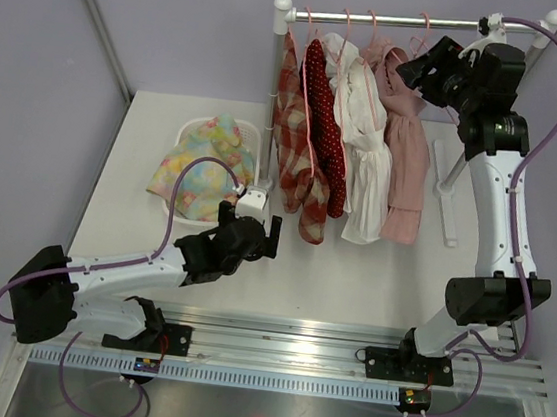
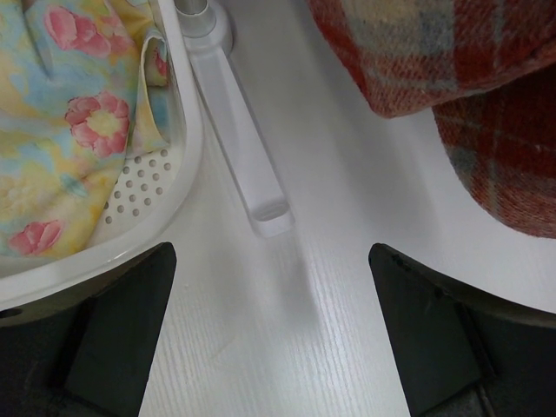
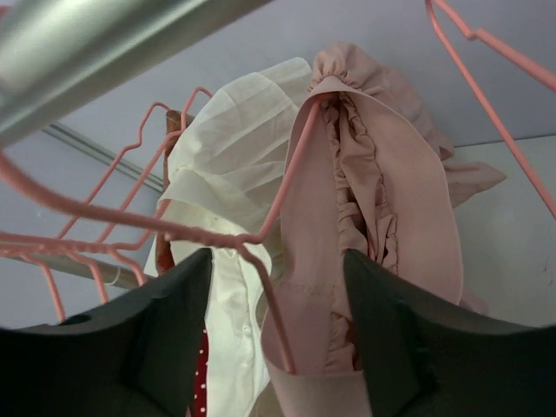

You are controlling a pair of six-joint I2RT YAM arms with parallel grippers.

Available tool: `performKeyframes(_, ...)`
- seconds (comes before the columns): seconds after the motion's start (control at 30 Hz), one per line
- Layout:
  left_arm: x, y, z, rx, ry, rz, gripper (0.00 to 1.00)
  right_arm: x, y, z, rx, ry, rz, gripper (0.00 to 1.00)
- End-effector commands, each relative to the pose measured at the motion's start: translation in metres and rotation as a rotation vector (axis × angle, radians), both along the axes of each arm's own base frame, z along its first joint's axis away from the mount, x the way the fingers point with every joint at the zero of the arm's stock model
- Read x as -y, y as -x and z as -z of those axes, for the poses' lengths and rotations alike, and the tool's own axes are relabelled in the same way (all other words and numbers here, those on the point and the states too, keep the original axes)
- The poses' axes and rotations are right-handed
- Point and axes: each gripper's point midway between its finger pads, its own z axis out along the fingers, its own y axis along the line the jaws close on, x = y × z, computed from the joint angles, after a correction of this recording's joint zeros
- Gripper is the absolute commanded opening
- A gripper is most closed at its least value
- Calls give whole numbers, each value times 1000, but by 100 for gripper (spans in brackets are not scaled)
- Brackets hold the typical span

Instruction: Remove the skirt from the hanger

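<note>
The pink skirt (image 1: 406,153) hangs rightmost on the rail from a pink hanger (image 1: 423,29). My right gripper (image 1: 417,71) is up at the rail beside it. In the right wrist view the right gripper (image 3: 278,269) is open. Its fingers straddle the skirt's gathered waistband (image 3: 382,217) and the hanger's sloping arm (image 3: 287,174), with a gap on the left side. My left gripper (image 1: 267,239) hovers low over the table, open and empty. In the left wrist view the left gripper (image 2: 271,261) has only bare table between its fingers.
On the rail (image 1: 400,23) also hang a red plaid garment (image 1: 295,150), a red dotted one (image 1: 327,134) and a white blouse (image 1: 362,138). A white basket (image 1: 189,130) holding floral cloth (image 1: 208,160) sits at the left. The rack's foot (image 2: 239,139) lies by the left gripper.
</note>
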Motion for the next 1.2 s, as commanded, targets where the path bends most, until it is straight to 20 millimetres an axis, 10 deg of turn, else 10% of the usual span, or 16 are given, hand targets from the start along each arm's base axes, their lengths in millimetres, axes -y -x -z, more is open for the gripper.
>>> performKeyframes(0.0,7,-9,-17,50,71,-37,97,-3,-6,-20,68,11,-7,64)
performKeyframes(0.37,7,-9,-18,53,73,-37,97,-3,-17,-26,81,17,-7,0)
performKeyframes(0.57,12,-11,-24,57,49,-27,97,-7,-3,-55,134,29,-36,0)
performKeyframes(0.7,33,-7,-80,174,-44,19,98,0,15,-79,171,64,-14,0)
performKeyframes(0.93,103,29,-297,407,183,265,99,14,54,-107,227,91,43,0)
performKeyframes(1.07,150,66,-365,452,337,550,99,13,68,-87,174,85,29,0)
performKeyframes(1.17,184,74,-368,453,354,650,99,13,83,-81,168,65,30,0)
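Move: The pink skirt's hanger neck is just in front of my right fingertips, about 2 cm ahead and 1 cm lower. The rail runs some 6 cm above my right hand and 2 cm ahead, and the white dress's hanger is 9 cm to the left and 2 cm ahead. From my left hand the pink skirt hangs roughly 30 cm right, 15 ahead and 15 higher. The plaid shirt is about 11 right, 9 ahead and 14 up, and the basket 10 left, 18 ahead and 11 down. I ease my right hand about 2 cm forward, shutting its fingers on the hanger neck to pinch it, then lift some 6 cm and draw back about 8 cm to carry the hook off the rail. Meanwhile my open left hand, idle at first, shoots up almost 40 cm and 13 cm right, edging back, towards the pink skirt, its fingers tipping up and swinging clockwise. ##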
